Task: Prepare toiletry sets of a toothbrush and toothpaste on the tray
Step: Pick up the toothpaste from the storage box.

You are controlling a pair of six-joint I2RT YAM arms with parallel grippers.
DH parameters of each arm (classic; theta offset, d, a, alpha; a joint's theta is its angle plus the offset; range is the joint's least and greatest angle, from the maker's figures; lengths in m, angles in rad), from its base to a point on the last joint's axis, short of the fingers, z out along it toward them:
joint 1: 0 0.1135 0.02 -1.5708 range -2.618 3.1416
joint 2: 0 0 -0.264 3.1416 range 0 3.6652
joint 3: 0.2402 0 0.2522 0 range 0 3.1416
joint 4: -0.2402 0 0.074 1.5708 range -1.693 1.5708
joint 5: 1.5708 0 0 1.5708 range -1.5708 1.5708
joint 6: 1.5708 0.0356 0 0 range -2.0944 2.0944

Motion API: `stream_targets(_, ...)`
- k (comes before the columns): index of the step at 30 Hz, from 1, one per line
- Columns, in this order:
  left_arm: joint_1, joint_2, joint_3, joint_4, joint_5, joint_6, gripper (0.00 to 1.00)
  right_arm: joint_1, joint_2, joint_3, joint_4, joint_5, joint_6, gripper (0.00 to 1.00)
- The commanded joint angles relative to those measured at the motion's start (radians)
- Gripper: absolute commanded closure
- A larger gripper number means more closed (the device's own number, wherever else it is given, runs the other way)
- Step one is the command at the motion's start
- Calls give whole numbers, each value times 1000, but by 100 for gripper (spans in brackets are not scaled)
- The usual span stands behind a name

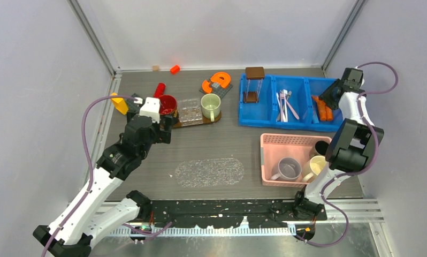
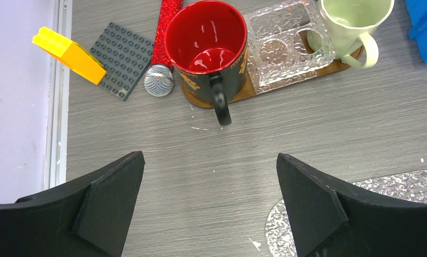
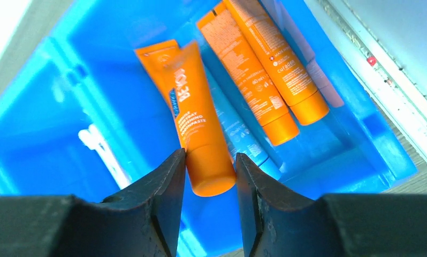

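Note:
Several orange toothpaste tubes (image 1: pixel 324 110) lie in the right compartment of the blue bin (image 1: pixel 265 122). My right gripper (image 1: pixel 330 98) reaches into it. In the right wrist view the gripper (image 3: pixel 210 154) is shut on the cap end of one toothpaste tube (image 3: pixel 198 107), a finger against each side. Four more tubes (image 3: pixel 259 80) lie beside it. White and pink toothbrushes (image 1: pixel 284 105) lie in the middle compartment. The clear glass tray (image 1: pixel 190 111) sits on a brown board at mid left. My left gripper (image 1: pixel 166 133) hovers open and empty (image 2: pixel 208 156) over bare table in front of it.
A red mug (image 2: pixel 208 51) and a pale green mug (image 2: pixel 350 24) flank the glass tray (image 2: pixel 283 45). A pink basket (image 1: pixel 265 160) with mugs sits near the right arm's base. A clear oval mat (image 1: pixel 210 172) lies at table centre. Blocks and a red microphone (image 2: pixel 163 48) lie at back left.

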Motion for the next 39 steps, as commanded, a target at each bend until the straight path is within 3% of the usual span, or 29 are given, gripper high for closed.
stream_targets(1, 5, -24, -4, 59, 12, -4, 2, 6, -117, -22, 8, -23, 37, 99)
stream_targets(21, 6, -28, -9, 64, 23, -16, 3, 5, -442, -352, 219, 113, 253, 99)
stream_targets(35, 6, -29, -12, 68, 29, -19, 3, 5, -350, -462, 160, 190, 162, 99)
stream_targets(39, 7, -32, -12, 69, 27, -17, 3, 5, -296, -439, 172, 197, 128, 89)
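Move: The orange toothpaste tube is already clear of the storage box floor, gripped near its cap by the right hand. The blue box's near rim, where the tube is taken, lies about 10 cm back, 2 cm right and 4 cm below. Left in the box are a blue tube some 3 cm ahead and 4 cm right, and the toothbrushes about 12 cm left and 1 cm back, both roughly 7 cm below. From the left hand the rim is some 66 cm right, 2 cm back, 18 cm below. The held toothpaste is first lifted some 4 cm by the right hand, then carried back about 8 cm with a slight drift left, towards the box's near rim. After a second small rise the hand dips roughly 6 cm at the rim, having turned some 12 degrees clockwise; the fingers keep their pinch near the cap, and the tube's body seems to bear on the rim or the tubes below. ##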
